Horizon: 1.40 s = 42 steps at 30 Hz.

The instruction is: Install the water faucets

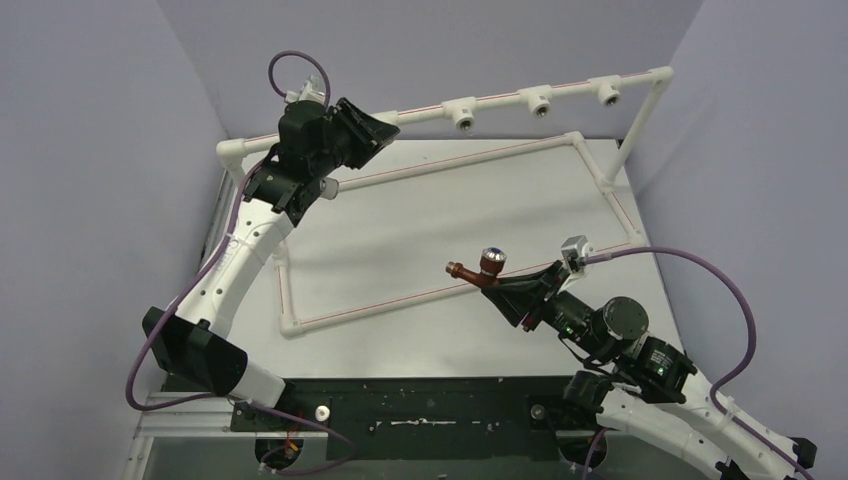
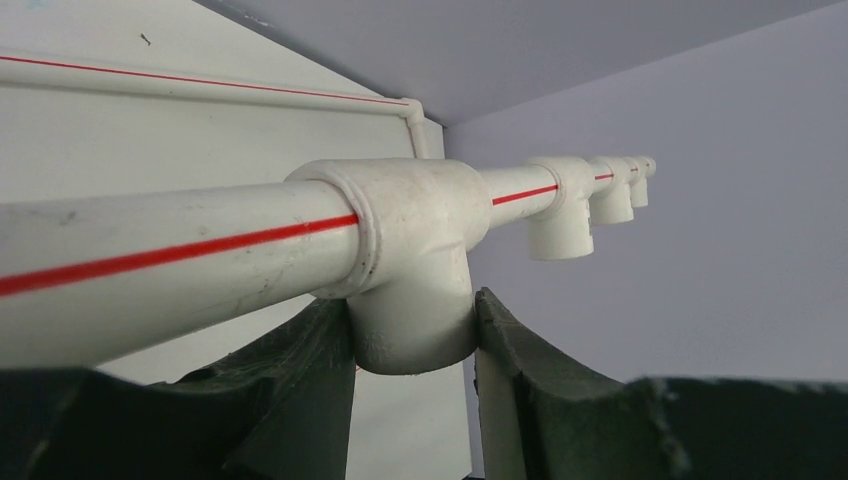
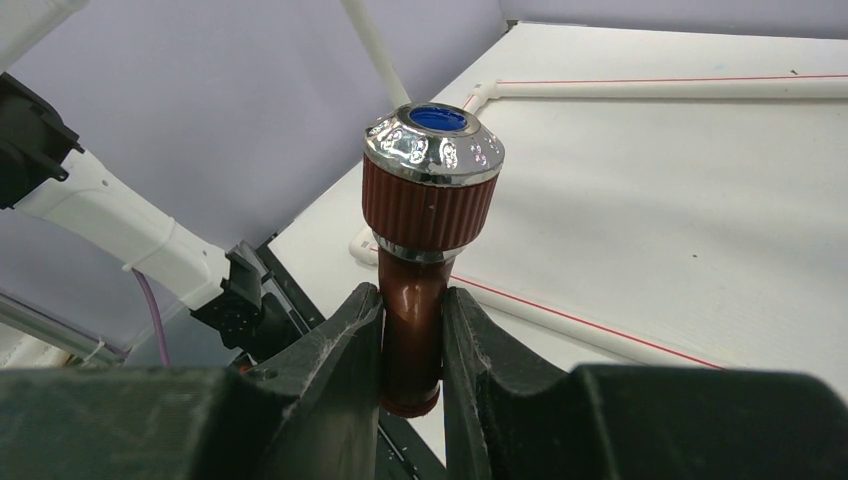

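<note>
My right gripper (image 1: 500, 285) is shut on the dark reddish-brown water faucet (image 1: 482, 268) and holds it above the table's right half. In the right wrist view the fingers (image 3: 340, 350) clamp the faucet's stem (image 3: 412, 330), and its ribbed knob with a silvery-blue cap (image 3: 433, 150) stands above them. My left gripper (image 1: 385, 125) is up at the raised rail of the white pipe frame (image 1: 500, 97), at its left end. There its fingers (image 2: 300, 380) press on both sides of a white tee socket (image 2: 410, 250) that points down between them.
Three more tee sockets (image 1: 462, 115) (image 1: 537, 102) (image 1: 607, 92) hang along the raised rail to the right. The frame's lower loop (image 1: 400, 300) lies on the table with red-striped pipes. Purple-grey walls close in left, back and right. A small white round piece (image 1: 322, 411) sits on the black base strip.
</note>
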Tool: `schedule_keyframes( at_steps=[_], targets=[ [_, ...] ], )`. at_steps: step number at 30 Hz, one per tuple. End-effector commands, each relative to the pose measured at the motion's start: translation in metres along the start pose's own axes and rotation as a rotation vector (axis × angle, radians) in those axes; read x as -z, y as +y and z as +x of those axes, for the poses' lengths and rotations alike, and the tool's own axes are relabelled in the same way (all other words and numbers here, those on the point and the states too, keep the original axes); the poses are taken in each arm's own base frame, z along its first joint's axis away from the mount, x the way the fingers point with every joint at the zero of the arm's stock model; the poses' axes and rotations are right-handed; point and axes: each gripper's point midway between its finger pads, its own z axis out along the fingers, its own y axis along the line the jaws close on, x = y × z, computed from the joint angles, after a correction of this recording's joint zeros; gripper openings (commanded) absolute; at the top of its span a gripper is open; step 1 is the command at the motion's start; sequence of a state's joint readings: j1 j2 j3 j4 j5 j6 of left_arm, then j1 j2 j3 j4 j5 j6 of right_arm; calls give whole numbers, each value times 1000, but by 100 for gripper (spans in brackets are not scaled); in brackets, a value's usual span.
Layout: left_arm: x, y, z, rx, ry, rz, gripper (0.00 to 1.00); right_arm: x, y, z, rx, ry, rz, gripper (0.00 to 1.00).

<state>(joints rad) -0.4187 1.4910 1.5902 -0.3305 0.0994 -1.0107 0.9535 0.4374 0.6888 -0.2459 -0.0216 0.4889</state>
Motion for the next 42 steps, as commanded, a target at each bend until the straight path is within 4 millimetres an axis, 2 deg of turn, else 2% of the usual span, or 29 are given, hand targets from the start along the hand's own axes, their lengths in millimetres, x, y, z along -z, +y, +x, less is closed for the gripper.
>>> schedule_keyframes(
  at_steps=[1, 4, 8, 9, 13, 16, 20, 24, 31, 36, 39, 42],
  targets=[
    [-1, -29, -13, 5, -44, 78, 30, 3, 4, -17, 5, -65, -10, 0],
    [-2, -30, -14, 4, -47, 77, 22, 4, 4, -17, 4, -65, -10, 0],
    [5, -32, -18, -7, -68, 75, 1, 4, 4, -19, 2, -68, -10, 0],
    [8, -32, -21, -13, -75, 74, 0, 5, 5, -20, 2, -69, -11, 0],
    [26, -37, -31, -34, -114, 73, 0, 4, 5, -19, 2, -62, -8, 0],
    [40, -33, -44, -46, -153, 52, 0, 2, 5, -20, 3, -60, -6, 0],
    [58, -18, -62, -32, -193, 37, 0, 1, 6, -22, -3, -61, -7, 0],
    [81, -5, -79, -20, -226, 37, 0, 0, -2, -24, -3, -72, 42, 0],
    [120, 18, -102, -62, -275, -10, 0, -3, -6, -27, 10, -64, 72, 0],
    [147, 28, -110, -76, -293, -29, 0, -2, -17, -33, 26, -70, 146, 0],
    [162, 23, -107, -111, -307, -30, 0, -1, -30, -35, 48, -67, 221, 0],
    [173, 19, -107, -134, -323, -36, 0, -2, -33, -39, 68, -73, 247, 0]
  ],
)
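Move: The left hand already grips the outlet of the second tee from the left on the white pipe frame, its middle roughly 2 cm above and 1 cm ahead. The third tee is about 14 cm right and 3 ahead, the first tee 15 cm left and 3 back. From the right hand, which holds the brown faucet, the gripped tee lies some 27 cm ahead, 19 left and 7 higher. Still pinching the second tee, the left hand drags it about 16 cm left, 6 back; right edges forward. ##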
